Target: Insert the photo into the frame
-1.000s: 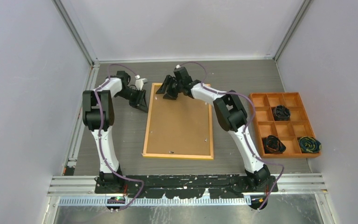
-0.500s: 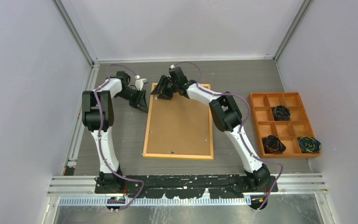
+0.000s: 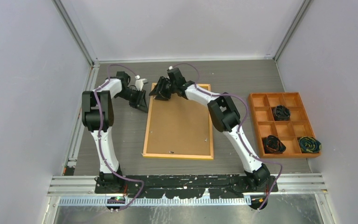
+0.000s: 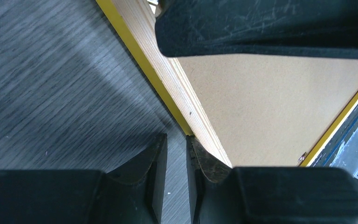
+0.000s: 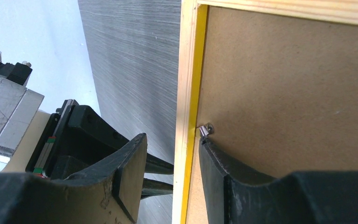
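Observation:
The frame (image 3: 177, 156) lies face down in the middle of the table, its brown backing board (image 3: 179, 123) facing up inside the tan and yellow rim. The photo is hidden. My right gripper (image 3: 161, 92) stands open astride the frame's left rail (image 5: 186, 70) near the far left corner. One finger is outside the rail. The other rests on the board beside a small metal tab (image 5: 206, 130). My left gripper (image 3: 141, 103) sits just outside that same rail (image 4: 168, 70). Its fingers (image 4: 176, 138) stand slightly apart with only table between them, one fingertip against the frame's edge.
An orange compartment tray (image 3: 265, 115) stands at the right with dark bundles (image 3: 281, 112) in three of its cells. Grey walls close in the table on the left, far and right sides. A metal rail (image 3: 81, 126) runs along the left edge.
My right gripper has slid left along the frame's far edge to the far left corner, and its jaws have narrowed a little. The left arm has stayed still.

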Available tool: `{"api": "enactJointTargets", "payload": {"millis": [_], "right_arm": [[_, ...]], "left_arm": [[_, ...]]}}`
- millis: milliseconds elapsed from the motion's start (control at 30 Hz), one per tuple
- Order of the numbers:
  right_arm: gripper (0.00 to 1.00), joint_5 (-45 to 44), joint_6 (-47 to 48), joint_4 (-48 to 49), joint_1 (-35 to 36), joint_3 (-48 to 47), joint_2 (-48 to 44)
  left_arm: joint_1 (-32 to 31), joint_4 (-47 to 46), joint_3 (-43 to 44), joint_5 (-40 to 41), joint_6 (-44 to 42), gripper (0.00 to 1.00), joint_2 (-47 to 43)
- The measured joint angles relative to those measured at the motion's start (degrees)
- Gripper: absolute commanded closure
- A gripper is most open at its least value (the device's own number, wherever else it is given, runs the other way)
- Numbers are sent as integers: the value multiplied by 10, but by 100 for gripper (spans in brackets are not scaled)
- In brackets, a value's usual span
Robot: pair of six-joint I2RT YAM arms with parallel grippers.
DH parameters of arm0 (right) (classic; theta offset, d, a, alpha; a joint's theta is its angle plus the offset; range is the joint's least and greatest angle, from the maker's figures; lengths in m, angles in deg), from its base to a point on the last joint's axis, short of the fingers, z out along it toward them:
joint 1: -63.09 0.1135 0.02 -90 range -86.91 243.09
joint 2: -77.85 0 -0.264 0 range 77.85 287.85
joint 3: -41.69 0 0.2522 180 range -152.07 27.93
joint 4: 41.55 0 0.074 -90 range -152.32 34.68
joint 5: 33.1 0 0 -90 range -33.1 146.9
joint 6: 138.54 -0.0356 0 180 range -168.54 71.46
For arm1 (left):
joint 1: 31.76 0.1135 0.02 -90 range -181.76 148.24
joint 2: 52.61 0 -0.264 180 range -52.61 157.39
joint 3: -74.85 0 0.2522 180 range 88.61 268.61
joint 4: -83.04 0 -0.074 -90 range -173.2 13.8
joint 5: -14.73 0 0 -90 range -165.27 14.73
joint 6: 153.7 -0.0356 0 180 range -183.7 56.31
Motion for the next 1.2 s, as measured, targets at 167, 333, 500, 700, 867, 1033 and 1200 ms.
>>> {"api": "enactJointTargets", "payload": {"millis": [167, 333, 500, 700, 867, 1033, 1200], "right_arm": [[50, 1, -7, 6, 4, -3, 4], [50, -1, -15, 5, 4, -5, 5], [50, -3, -15, 5, 4, -9, 8], [50, -3, -14, 4, 4, -10, 8], [45, 3, -14, 5, 3, -12, 9], [26, 27, -18, 16, -4, -11, 8], [2, 44, -21, 32, -29, 96, -70]], "left_arm": [[0, 0, 0, 0, -1, 76, 0], [-1, -2, -2, 0, -5, 76, -2], [-1, -4, -5, 1, -9, 76, -4], [-1, -8, -10, 1, -11, 76, -8], [-2, -5, -21, 4, -14, 75, -15], [-2, 13, -26, 15, -29, 72, -24], [11, 34, -54, 49, -64, 69, -56]]}}
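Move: The metal tab on the photo frame's backing sits at the right hand's lower fingertip, about 1 cm ahead, 1 cm right and 2 cm below its hand point. The far-left corner is some 6 cm ahead and 1 cm left of that hand. The left hand has the left rail about 1 cm to its right; from it the tab is about 6 cm ahead and 4 cm right, and the near tab 9 cm back and 2 cm right. The metal tab by the far end of the left rail is still pushed leftward by the right hand's lower fingertip, which edges on barely half a centimetre and holds there. The right hand then lifts and pulls back to the right, about 3 cm, its fingers opening wide. The left fingers keep bracing the rail's outer side until they too leave, back and left, some 3 to 4 cm. ##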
